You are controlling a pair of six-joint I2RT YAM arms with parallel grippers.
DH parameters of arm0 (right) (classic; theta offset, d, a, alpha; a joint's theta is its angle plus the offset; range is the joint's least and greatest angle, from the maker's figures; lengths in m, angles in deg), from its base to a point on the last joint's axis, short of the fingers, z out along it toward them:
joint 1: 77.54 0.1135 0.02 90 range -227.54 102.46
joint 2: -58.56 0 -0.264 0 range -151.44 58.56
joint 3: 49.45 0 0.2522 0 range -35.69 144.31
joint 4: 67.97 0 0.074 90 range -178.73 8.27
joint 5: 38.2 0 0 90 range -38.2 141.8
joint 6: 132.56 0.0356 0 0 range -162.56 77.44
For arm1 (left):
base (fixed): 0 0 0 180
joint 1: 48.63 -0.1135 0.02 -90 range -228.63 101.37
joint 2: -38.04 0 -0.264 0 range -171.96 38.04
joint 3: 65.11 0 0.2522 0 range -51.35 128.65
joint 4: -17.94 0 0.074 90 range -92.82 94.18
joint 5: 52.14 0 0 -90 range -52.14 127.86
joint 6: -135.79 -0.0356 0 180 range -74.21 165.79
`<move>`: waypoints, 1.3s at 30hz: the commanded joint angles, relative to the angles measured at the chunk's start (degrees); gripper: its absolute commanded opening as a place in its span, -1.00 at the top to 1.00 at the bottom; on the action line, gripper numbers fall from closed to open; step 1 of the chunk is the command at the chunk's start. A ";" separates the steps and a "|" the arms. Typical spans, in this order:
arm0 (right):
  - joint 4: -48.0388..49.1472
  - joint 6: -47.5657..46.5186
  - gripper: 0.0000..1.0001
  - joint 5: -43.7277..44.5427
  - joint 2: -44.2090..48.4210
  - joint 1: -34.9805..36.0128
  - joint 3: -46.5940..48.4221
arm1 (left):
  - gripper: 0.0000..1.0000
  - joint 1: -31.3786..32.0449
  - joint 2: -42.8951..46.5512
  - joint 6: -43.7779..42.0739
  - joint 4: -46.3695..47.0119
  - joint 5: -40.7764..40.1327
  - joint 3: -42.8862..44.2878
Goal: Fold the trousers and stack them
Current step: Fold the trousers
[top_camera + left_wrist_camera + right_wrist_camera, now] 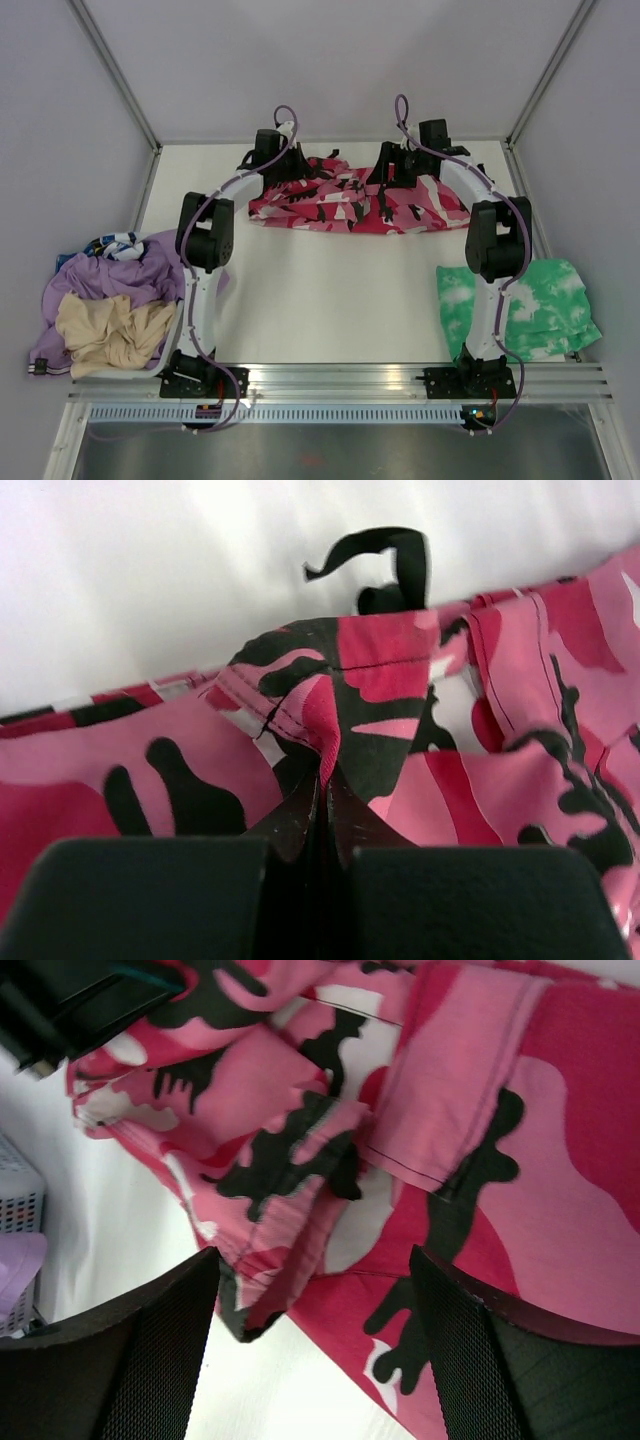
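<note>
The pink, red, white and black camouflage trousers (355,200) lie bunched across the far middle of the white table. My left gripper (270,160) is at their far left end, shut on a pinched ridge of the cloth (325,750), which stands up between the closed fingers (300,820). A black drawstring (385,555) curls beyond that fold. My right gripper (395,170) hovers over the right half of the trousers (440,1140), open, its two mesh-padded fingers (150,1360) wide apart with cloth and bare table below.
A lilac garment (125,280) and a beige one (110,330) are heaped in a basket at the left. The green-and-white tie-dye garment (530,305) lies at the right near edge. Frame posts (115,75) stand at the far corners.
</note>
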 commanded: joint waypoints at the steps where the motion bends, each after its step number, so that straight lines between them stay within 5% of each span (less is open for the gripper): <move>1: 3.03 3.55 -0.66 4.24 1.15 -1.44 -2.41 | 0.95 1.63 12.17 -6.41 11.87 0.92 -7.41; 5: 4.26 5.92 -0.65 5.48 0.80 -2.58 -2.86 | 0.95 5.40 20.63 -14.31 19.64 0.84 -21.20; 10: 6.10 8.73 -0.64 4.43 0.09 -2.58 -4.43 | 0.95 11.20 24.07 -20.65 19.56 -4.77 -25.45; 16: 9.88 11.72 -0.61 3.54 -0.17 -2.58 -6.20 | 0.90 17.09 25.13 -26.35 30.01 -10.59 -33.44; 22: 12.17 15.50 -0.61 3.72 -2.10 -2.58 -3.74 | 0.73 17.80 24.86 -30.85 23.70 -11.99 -37.75; 24: 12.52 17.17 -0.61 3.72 -2.89 -2.58 -2.51 | 0.46 17.80 25.65 -31.29 21.59 -13.57 -38.20; 29: 13.66 20.69 -0.61 1.70 -3.42 -2.49 -2.33 | -0.75 17.54 28.46 -29.89 13.33 -15.16 -36.89; 35: 10.77 17.62 -0.62 2.31 -4.12 -0.12 0.03 | -0.77 16.22 32.24 -20.76 10.15 -11.29 -34.42; 39: 8.39 15.25 -0.61 2.66 -4.92 2.07 3.20 | -0.78 11.23 33.48 -6.30 12.70 -9.46 -32.67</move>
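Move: The trousers' near edge, where the cloth pinched by the left fingers is being taken, lies about 17 cm back and 6 cm right of the left hand, some 3 cm lower. The black strap sticks out at the far edge about 4 cm ahead and 8 cm to the right of that hand; a rumpled hump lies about 14 cm right and 4 cm back. From the right hand the near-edge spot is some 9 cm back and 16 cm left. The far part of the trousers, still pinched by the left fingers, is lifted about 9 cm and carried some 15 cm back towards the near edge, swinging right, then lowered slightly left and released as the fingers open wide; the empty hand starts rising. The right hand, open, eases about 3 cm forward and sinks a little over the cloth, turning some 15 degrees clockwise. ##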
